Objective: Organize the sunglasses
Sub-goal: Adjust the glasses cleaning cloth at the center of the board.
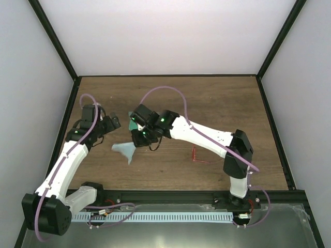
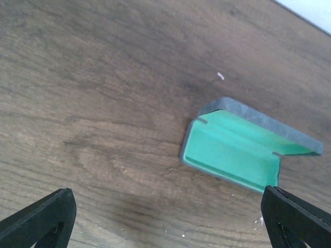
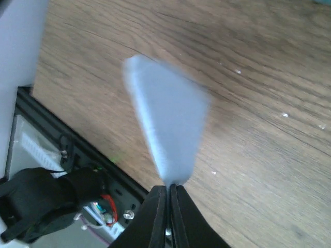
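The red sunglasses (image 1: 197,155) lie on the wooden table under my right forearm, apart from both grippers. My right gripper (image 3: 169,188) is shut on a corner of the light blue cloth (image 3: 168,129), which hangs from it above the table (image 1: 125,150). The case (image 2: 235,150) lies open, its green lining showing inside a grey shell. In the top view only a green sliver of the case (image 1: 131,121) shows beside my right wrist. My left gripper (image 2: 165,227) is open just short of the case, with nothing between its fingers (image 2: 39,219).
A black frame rail (image 3: 77,155) and cables run along the table's near edge. Dark posts and white walls border the table (image 1: 217,103) at the back and sides.
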You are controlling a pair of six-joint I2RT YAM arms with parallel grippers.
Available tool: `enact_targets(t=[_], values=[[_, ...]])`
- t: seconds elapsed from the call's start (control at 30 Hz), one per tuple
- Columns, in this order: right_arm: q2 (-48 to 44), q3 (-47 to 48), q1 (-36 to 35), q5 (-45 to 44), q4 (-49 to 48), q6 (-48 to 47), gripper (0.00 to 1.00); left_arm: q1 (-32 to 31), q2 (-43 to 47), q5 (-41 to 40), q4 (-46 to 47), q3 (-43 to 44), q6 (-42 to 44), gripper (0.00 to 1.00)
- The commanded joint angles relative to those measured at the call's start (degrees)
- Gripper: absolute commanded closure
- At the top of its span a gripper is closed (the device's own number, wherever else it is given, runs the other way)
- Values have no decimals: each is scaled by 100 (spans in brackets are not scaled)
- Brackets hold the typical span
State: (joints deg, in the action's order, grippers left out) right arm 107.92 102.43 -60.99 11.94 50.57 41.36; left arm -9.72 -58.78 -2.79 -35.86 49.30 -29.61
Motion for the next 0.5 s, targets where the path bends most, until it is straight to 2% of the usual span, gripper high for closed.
enact_targets(t=[0.0,0.13,0.23,0.47], values=[[-437,-1252,237,-250,-78,444,96,52,-84,-14,-170,-67,72,0],[-1047,-2590,469,-219,-426,742,96,66,-28,176,-38,-179,245,0],[-1330,-3219,584,-259,-513,835,96,66,-122,333,34,-200,307,0],[-1467,-3598,597,-163,-527,872,96,67,-256,591,192,-255,367,0]])
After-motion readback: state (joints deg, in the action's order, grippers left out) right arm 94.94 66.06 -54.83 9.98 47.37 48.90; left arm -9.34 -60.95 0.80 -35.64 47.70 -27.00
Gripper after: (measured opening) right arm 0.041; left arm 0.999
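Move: The right hand holds the blue cleaning cloth by its end, fingers shut. The bare wood near the front middle of the board lies about 10 cm to its right, 4 cm back and 20 cm below. The open green case stands roughly 17 cm ahead, level sideways; the red glasses lie about 30 cm to the right, 1 cm ahead. From the left hand that bare wood is some 23 cm right, 14 cm back and 18 cm down. Rightward and down in one quick swing, the right hand sweeps about 14 cm to its right and nearly as far down, drawing slightly back, from in front of the case towards the bare wood at the board's front middle, then eases off. It keeps its pinch on the cloth's end, the cloth trailing to its left, while the wrist tilts some 25 degrees so the fingers point more steeply down. The open left hand sinks about 2 cm. ##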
